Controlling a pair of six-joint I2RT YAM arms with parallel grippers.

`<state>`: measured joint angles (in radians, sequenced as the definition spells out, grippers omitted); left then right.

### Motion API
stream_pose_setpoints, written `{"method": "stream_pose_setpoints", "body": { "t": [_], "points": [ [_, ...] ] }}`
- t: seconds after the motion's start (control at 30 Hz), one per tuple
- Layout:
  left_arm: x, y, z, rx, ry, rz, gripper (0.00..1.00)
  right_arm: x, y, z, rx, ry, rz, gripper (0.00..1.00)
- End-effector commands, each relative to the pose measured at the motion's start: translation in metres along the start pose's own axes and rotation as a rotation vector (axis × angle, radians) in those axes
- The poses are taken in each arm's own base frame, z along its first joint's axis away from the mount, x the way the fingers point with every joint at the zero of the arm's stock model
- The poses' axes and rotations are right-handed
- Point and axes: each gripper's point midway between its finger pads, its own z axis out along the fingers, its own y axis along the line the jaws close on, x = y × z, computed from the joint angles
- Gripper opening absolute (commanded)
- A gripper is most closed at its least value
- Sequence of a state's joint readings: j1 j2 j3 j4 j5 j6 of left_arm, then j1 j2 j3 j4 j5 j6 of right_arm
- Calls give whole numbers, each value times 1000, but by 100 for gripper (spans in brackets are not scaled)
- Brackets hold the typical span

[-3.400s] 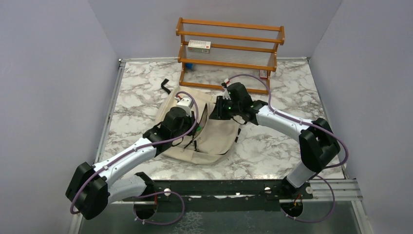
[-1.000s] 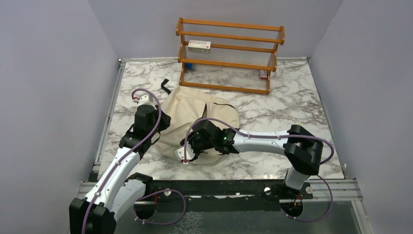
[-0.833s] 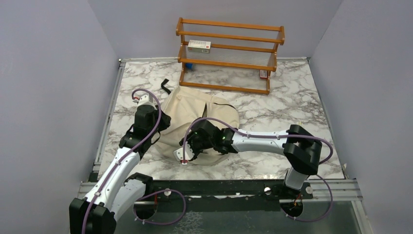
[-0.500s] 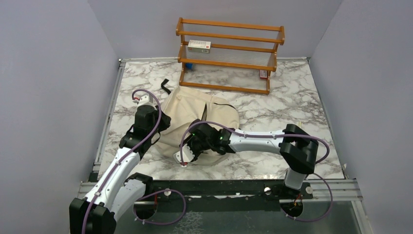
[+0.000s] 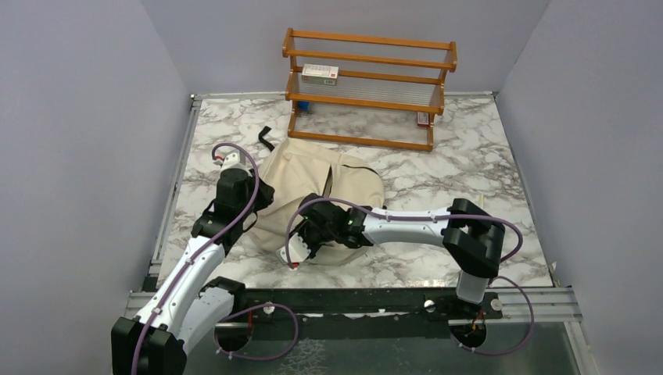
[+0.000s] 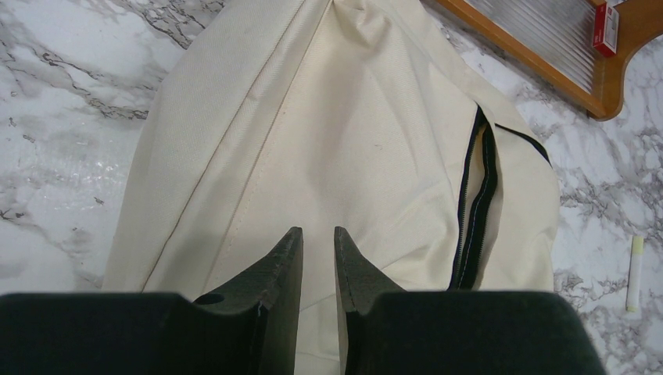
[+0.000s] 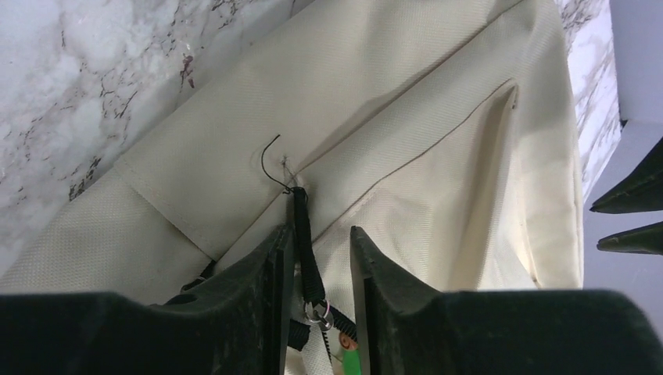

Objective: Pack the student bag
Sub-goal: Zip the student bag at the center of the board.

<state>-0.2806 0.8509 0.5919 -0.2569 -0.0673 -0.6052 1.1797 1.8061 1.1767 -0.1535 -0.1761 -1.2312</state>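
The student bag [image 5: 305, 176], cream canvas with black zippers, lies flat in the middle of the marble table. My right gripper [image 5: 311, 225] rests low on its near part. In the right wrist view its jaws [image 7: 319, 232] stand a little apart, open around a black zipper pull strap [image 7: 301, 215]. The strap leans on the left finger, and a bit of green shows below its metal ring [image 7: 317, 312]. My left gripper [image 5: 262, 197] hovers at the bag's left edge. Its jaws [image 6: 317, 232] stand a narrow gap apart over plain fabric [image 6: 352, 117], with nothing seen pinched. A black zipper [image 6: 477, 203] runs to its right.
A wooden rack [image 5: 367, 86] stands at the back with a white and red box [image 5: 320, 73] on a shelf and a small red item [image 6: 604, 27] at its right foot. A pale stick [image 6: 635, 269] lies on the marble right of the bag. A black strap [image 5: 266, 137] trails behind.
Over the last second my right gripper slid slightly left along the bag's near part and its jaws narrowed around the zipper strap. The left arm stayed still.
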Motion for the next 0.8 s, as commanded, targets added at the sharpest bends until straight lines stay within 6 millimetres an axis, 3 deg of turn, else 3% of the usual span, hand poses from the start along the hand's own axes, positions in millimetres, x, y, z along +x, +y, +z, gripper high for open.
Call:
{"method": "stream_pose_setpoints", "body": {
  "t": [0.0, 0.2, 0.5, 0.77],
  "points": [
    [-2, -3, -1, 23, -5, 5, 22, 1, 2, 6, -18, 26, -4, 33],
    [-3, -3, -1, 22, -6, 4, 22, 1, -10, 6, 17, 50, 48, 27],
    [-1, -2, 0, 22, -3, 2, 22, -11, -21, -3, 64, 4, 132, 1],
    [1, -1, -1, 20, -3, 1, 22, -24, -32, -16, 123, -62, 209, 1]
  ]
}}
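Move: The zipper pull, a black tab, already lies between the right hand's open fingertips, with its middle about 1 cm below the hand point. The bag's near edge is some 7 cm back and level sideways. The open zipper stretch on top of the bag is about 13 cm ahead and 7 cm to the right. From the idle left hand, the pull is roughly 9 cm back, 8 cm right and 8 cm lower. Down by barely 1 cm and then almost in place, the right hand settles its fingertips around the black zipper pull and closes them from less than half open to shut, pinching the thin tab. The wrist meanwhile rolls about 10 degrees around the line of the fingers, clockwise, and the hand starts to rise a touch at the very end. ##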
